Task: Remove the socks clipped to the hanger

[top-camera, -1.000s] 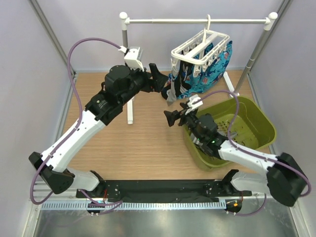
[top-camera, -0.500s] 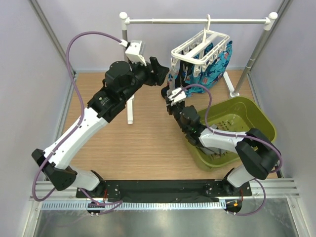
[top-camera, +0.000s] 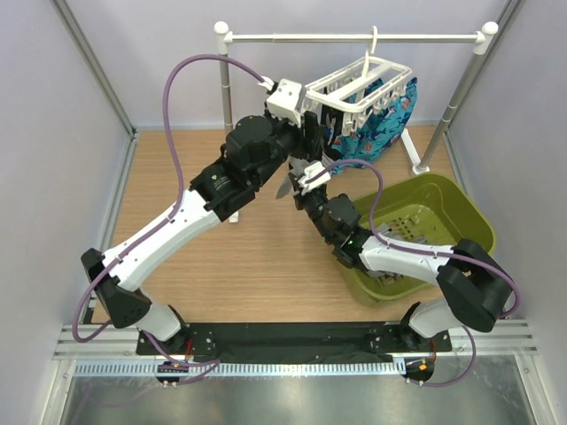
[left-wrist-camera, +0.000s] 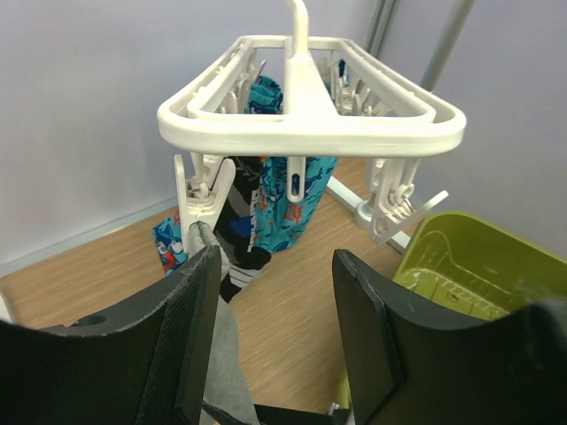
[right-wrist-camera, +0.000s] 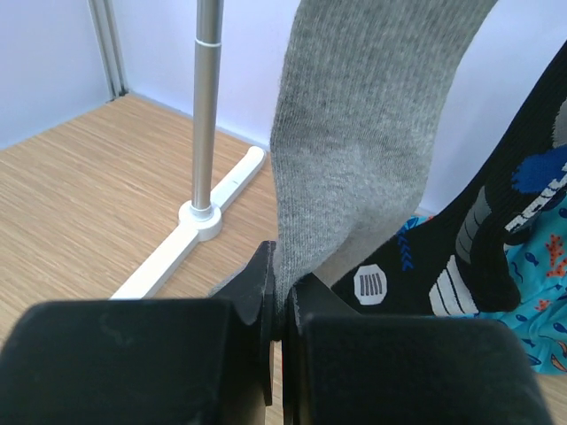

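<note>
The white hanger (left-wrist-camera: 310, 119) hangs by its hook from the rail, with clip pegs dangling under its frame. A grey sock (right-wrist-camera: 354, 150) hangs from a front-left clip peg (left-wrist-camera: 199, 208). My right gripper (right-wrist-camera: 283, 310) is shut on the sock's lower end. A black sock with white marks (right-wrist-camera: 461, 274) hangs just behind it. My left gripper (left-wrist-camera: 275, 328) is open just below the hanger's near edge. The grey sock (left-wrist-camera: 208, 283) runs down along the inner face of its left finger (left-wrist-camera: 190, 336). From above, the left gripper (top-camera: 312, 135) is at the hanger (top-camera: 359, 84) and the right gripper (top-camera: 299, 181) is below it.
A bright blue patterned cloth (top-camera: 381, 124) hangs on the hanger's far side. The white rail stand (top-camera: 354, 38) carries the hanger, and its left foot (right-wrist-camera: 190, 230) lies on the wooden table. A green basket (top-camera: 443, 221) sits at the right, beside the right arm.
The left arm has swung right and up to the hanger, its jaws narrowing. The right gripper has come up out of the basket area to the grey sock and shut on it.
</note>
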`<action>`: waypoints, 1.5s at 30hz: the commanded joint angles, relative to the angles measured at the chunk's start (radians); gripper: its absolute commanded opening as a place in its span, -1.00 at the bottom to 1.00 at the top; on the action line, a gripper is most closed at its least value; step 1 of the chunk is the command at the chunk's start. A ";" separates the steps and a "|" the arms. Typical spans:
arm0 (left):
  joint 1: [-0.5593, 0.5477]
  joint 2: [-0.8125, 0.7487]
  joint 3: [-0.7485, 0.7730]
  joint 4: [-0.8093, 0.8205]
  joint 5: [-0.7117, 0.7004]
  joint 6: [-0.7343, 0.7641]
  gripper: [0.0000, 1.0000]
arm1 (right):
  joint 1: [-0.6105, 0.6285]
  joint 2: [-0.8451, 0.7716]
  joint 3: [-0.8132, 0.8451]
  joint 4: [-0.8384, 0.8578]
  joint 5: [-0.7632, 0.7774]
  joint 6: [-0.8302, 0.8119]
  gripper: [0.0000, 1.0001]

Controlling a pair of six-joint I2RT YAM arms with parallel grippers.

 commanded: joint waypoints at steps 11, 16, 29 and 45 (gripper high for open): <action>0.004 0.046 0.090 0.063 -0.094 0.094 0.05 | 0.034 -0.057 0.005 0.045 -0.003 0.000 -0.98; 0.004 0.061 0.103 0.061 -0.092 0.118 0.01 | 0.036 -0.069 -0.004 0.046 -0.023 0.011 -0.98; 0.005 0.107 0.138 0.070 -0.094 0.092 -0.10 | 0.045 -0.085 -0.030 0.052 -0.023 0.034 -0.98; 0.005 0.124 0.167 0.052 -0.137 0.050 -0.99 | 0.051 -0.100 -0.055 0.063 -0.012 0.054 -0.98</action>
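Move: The corner clip holding the grey sock sits about 5 cm straight ahead of the left hand and roughly 1 cm above it. The empty corner clip is some 12 cm to that hand's right and 1 cm ahead; the black striped sock hangs about 11 cm ahead, 6 cm right and 8 cm below. From the right hand, already pinching the grey sock lower down, the sock's clip is about 15 cm up, 3 cm ahead and 3 cm right. Forward by some 4 cm, drifting about 1 cm to its right, the left hand works in on the hanger's corner clip, bobbing slightly up and down and turning about 5 degrees counter-clockwise. Its half-open fingers narrow slowly, then snap shut at the clip. Meanwhile the right hand keeps its pinch on the grey sock and eases back about 2.5 cm. ##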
